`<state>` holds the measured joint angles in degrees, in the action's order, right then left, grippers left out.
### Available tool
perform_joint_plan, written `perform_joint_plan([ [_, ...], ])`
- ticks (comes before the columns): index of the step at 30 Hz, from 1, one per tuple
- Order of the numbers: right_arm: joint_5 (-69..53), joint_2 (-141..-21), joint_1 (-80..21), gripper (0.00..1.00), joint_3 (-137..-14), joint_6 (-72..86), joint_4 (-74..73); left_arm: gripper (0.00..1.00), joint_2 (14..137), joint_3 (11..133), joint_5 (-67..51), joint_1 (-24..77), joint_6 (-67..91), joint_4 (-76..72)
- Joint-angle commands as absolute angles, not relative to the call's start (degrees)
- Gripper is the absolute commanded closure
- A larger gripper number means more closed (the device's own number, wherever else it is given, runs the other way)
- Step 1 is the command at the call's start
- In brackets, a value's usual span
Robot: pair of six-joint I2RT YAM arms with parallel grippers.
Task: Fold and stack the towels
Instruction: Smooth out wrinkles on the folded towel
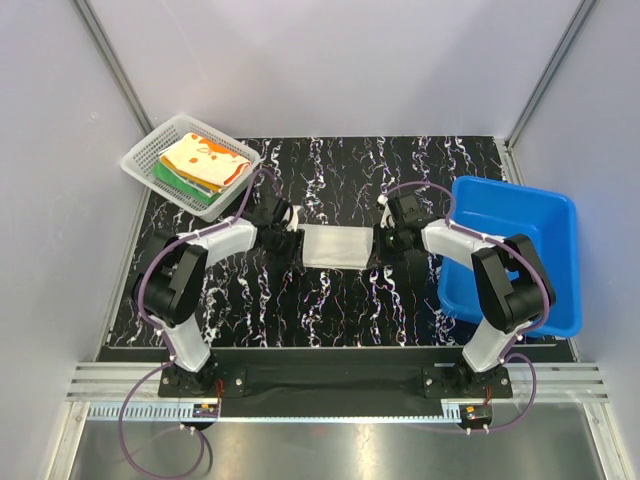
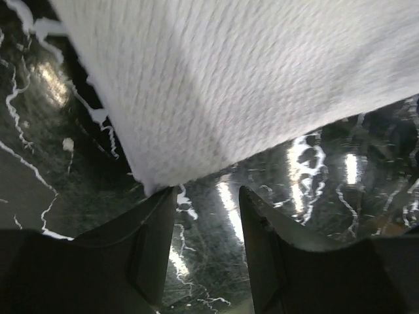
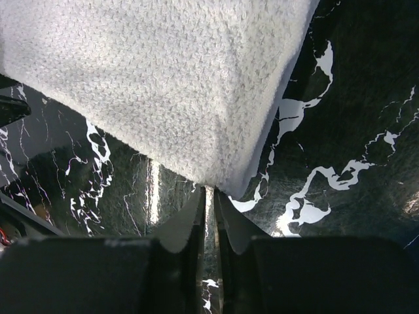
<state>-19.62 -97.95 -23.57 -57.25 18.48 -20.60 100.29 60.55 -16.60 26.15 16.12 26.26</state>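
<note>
A white towel (image 1: 335,246) lies as a folded rectangle in the middle of the black marble table, between my two grippers. My left gripper (image 1: 291,241) sits at its left end. In the left wrist view the towel (image 2: 249,78) has its corner resting against the tip of one finger of the left gripper (image 2: 207,191), which is open with only table between its jaws. My right gripper (image 1: 385,243) is at the towel's right end. The right wrist view shows the right gripper (image 3: 211,190) nearly closed, pinching a corner of the towel (image 3: 163,78) at its tips.
A white mesh basket (image 1: 148,152) at the back left holds folded towels (image 1: 203,160), an orange-and-white printed one on top of green and yellow ones. A blue tub (image 1: 515,192) stands at the right edge, close to my right arm.
</note>
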Motion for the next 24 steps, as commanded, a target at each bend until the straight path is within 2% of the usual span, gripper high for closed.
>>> perform_joint_plan([
  [1,-19.43,-97.38,-24.08,0.85,-57.22,19.07,-17.14,0.53,99.76,61.43,-12.31,25.93,17.84,25.13],
  [12,-23.46,-94.13,-24.08,0.82,-60.73,18.90,-22.41,0.47,93.25,69.77,-10.20,25.14,17.14,33.05],
  [18,-22.76,-100.01,-24.08,0.83,-63.19,18.02,-20.13,0.47,98.43,69.70,-11.77,22.24,16.61,30.59],
  [24,-21.45,-104.32,-24.08,0.84,-60.22,17.23,-17.58,0.46,103.88,68.64,-18.36,18.37,16.26,25.76],
])
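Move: The folded white towel lies flat under my fingertips, which stand low at its two near corners. Its middle is about 4 cm ahead and 7 cm right of my left hand, and about 4 cm ahead and 8 cm left of my right, some 1 cm below both. The white basket stands roughly 22 cm ahead and 22 cm left of my left hand; the blue bin's middle is about 27 cm right of my right hand and 2 cm ahead. I keep both hands down at the towel's near corners briefly, then hop up off them. My left hand, fingers still half open, arcs some 6 cm up, then lowers, ending about 5 cm forward and 3 cm left by the towel's left edge, turning slightly counter-clockwise. My right, fingers nearly shut, makes a smaller hop, up about 3 cm and forward a little, then back down onto the near right corner. ##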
